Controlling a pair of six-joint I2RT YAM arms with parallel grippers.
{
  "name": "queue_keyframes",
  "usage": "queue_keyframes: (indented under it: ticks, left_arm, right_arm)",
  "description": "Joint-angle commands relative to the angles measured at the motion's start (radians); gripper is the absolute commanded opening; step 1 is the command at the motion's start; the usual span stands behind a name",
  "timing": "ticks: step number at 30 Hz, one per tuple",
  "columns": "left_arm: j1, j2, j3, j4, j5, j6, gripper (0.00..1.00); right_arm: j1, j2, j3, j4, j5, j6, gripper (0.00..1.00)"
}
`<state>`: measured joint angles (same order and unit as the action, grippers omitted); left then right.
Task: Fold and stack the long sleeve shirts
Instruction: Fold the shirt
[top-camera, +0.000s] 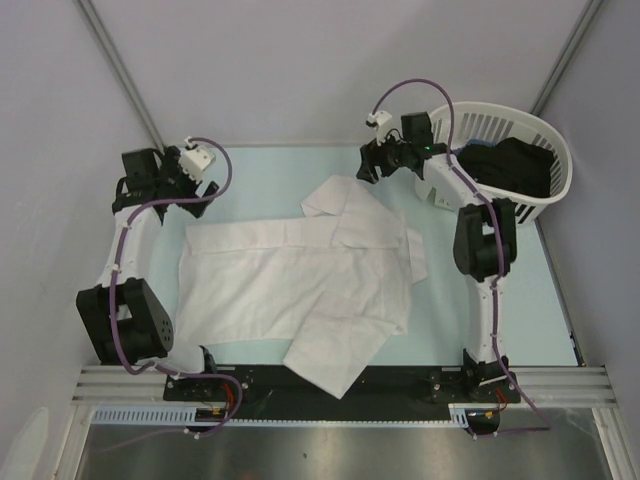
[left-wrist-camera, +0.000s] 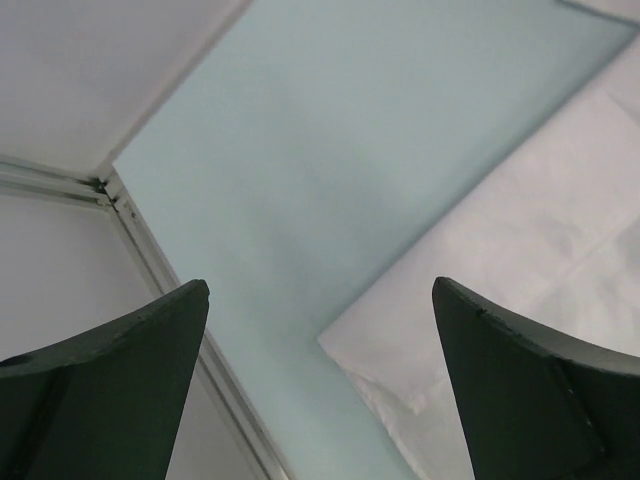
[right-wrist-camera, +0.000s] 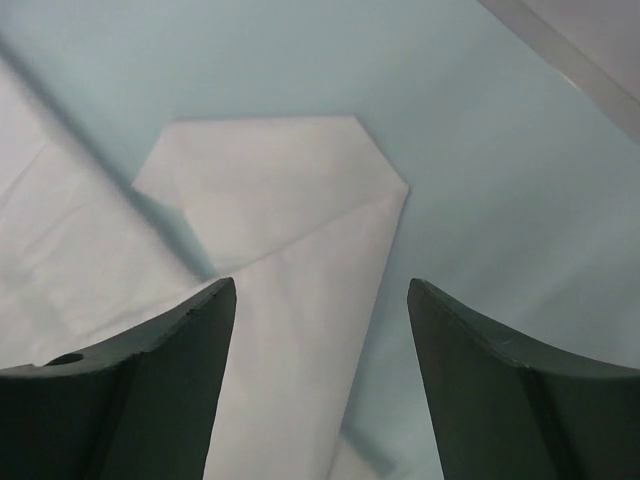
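A white long sleeve shirt (top-camera: 300, 280) lies spread flat on the pale blue table, one sleeve folded toward its far right corner and another part hanging over the near edge. My left gripper (top-camera: 207, 190) hovers above the shirt's far left corner. In the left wrist view the left gripper (left-wrist-camera: 320, 284) is open, with the shirt's corner (left-wrist-camera: 500, 300) showing between its fingers. My right gripper (top-camera: 368, 170) hangs over the folded sleeve end. In the right wrist view the right gripper (right-wrist-camera: 321, 283) is open above the sleeve (right-wrist-camera: 300, 200), holding nothing.
A white slatted basket (top-camera: 520, 115) stands at the far right corner with dark clothing (top-camera: 510, 165) inside. Grey walls close in the table's far and side edges. A metal rail (top-camera: 340, 385) runs along the near edge by the arm bases.
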<state>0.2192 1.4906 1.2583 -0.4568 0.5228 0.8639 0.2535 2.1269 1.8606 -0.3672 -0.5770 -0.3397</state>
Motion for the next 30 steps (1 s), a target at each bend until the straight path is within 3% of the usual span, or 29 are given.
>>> queue_keyframes:
  ticks: [1,4,7,10,13,14,16,23,30]
  left_arm:
    - [-0.03,-0.056,0.001,0.196,-0.031,-0.235,0.99]
    - [-0.06,-0.032,0.042,0.169,-0.135,-0.253,1.0]
    - [-0.06,-0.036,0.056,0.159,-0.167,-0.259,0.99]
    - [-0.06,-0.07,0.012,0.248,-0.204,-0.305,0.99]
    - [-0.061,-0.096,-0.039,0.32,-0.205,-0.339,0.99]
    - [-0.066,-0.087,-0.031,0.301,-0.213,-0.342,0.99]
    - [-0.07,-0.075,-0.002,0.238,-0.195,-0.315,0.99]
    - [-0.072,-0.029,0.093,0.138,-0.169,-0.359,0.99]
    - [-0.092,-0.098,0.033,0.135,-0.15,-0.358,0.99]
  right_arm:
    - [0.035,0.218,0.251,0.002,0.035,0.054,0.73]
    - [0.043,0.356,0.412,-0.042,0.077,0.044,0.7]
    - [0.058,0.422,0.436,-0.041,0.13,-0.025,0.68]
    - [0.069,0.442,0.428,-0.058,0.155,-0.074,0.62]
    - [0.073,0.43,0.411,-0.072,0.131,-0.093,0.37]
    - [0.073,0.418,0.394,-0.072,0.123,-0.093,0.18]
    - [0.075,0.368,0.37,-0.069,0.097,-0.091,0.0]
    - [0.089,0.067,0.168,-0.012,-0.006,-0.042,0.0]
    - [0.162,-0.306,-0.328,-0.068,-0.083,-0.209,0.0]
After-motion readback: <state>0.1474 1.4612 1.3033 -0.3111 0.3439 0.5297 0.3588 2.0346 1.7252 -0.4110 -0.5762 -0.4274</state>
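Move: The corner of the far sleeve, sticking out past the shirt's far edge, lies about 5 cm ahead of the right hand, 4 cm to its left and 14 cm below. On the table, the cuff end is some 11 cm left and level with the hand; the shirt body's middle is about 14 cm left and 18 cm back. The basket is roughly 25 cm right, 1 cm ahead. From the left hand, the sleeve corner lies some 32 cm right and 15 cm ahead. The far sleeve's corner is pinched by the right hand, which sinks about 13 cm with a reach forward and a little left, shuts its open fingers on the cloth, then lifts it some 12 cm while drawing back about 11 cm towards the shirt body. The empty left hand rises 5 cm and a little forward from the shirt, turning some 15 degrees counter-clockwise, fingers still open. ##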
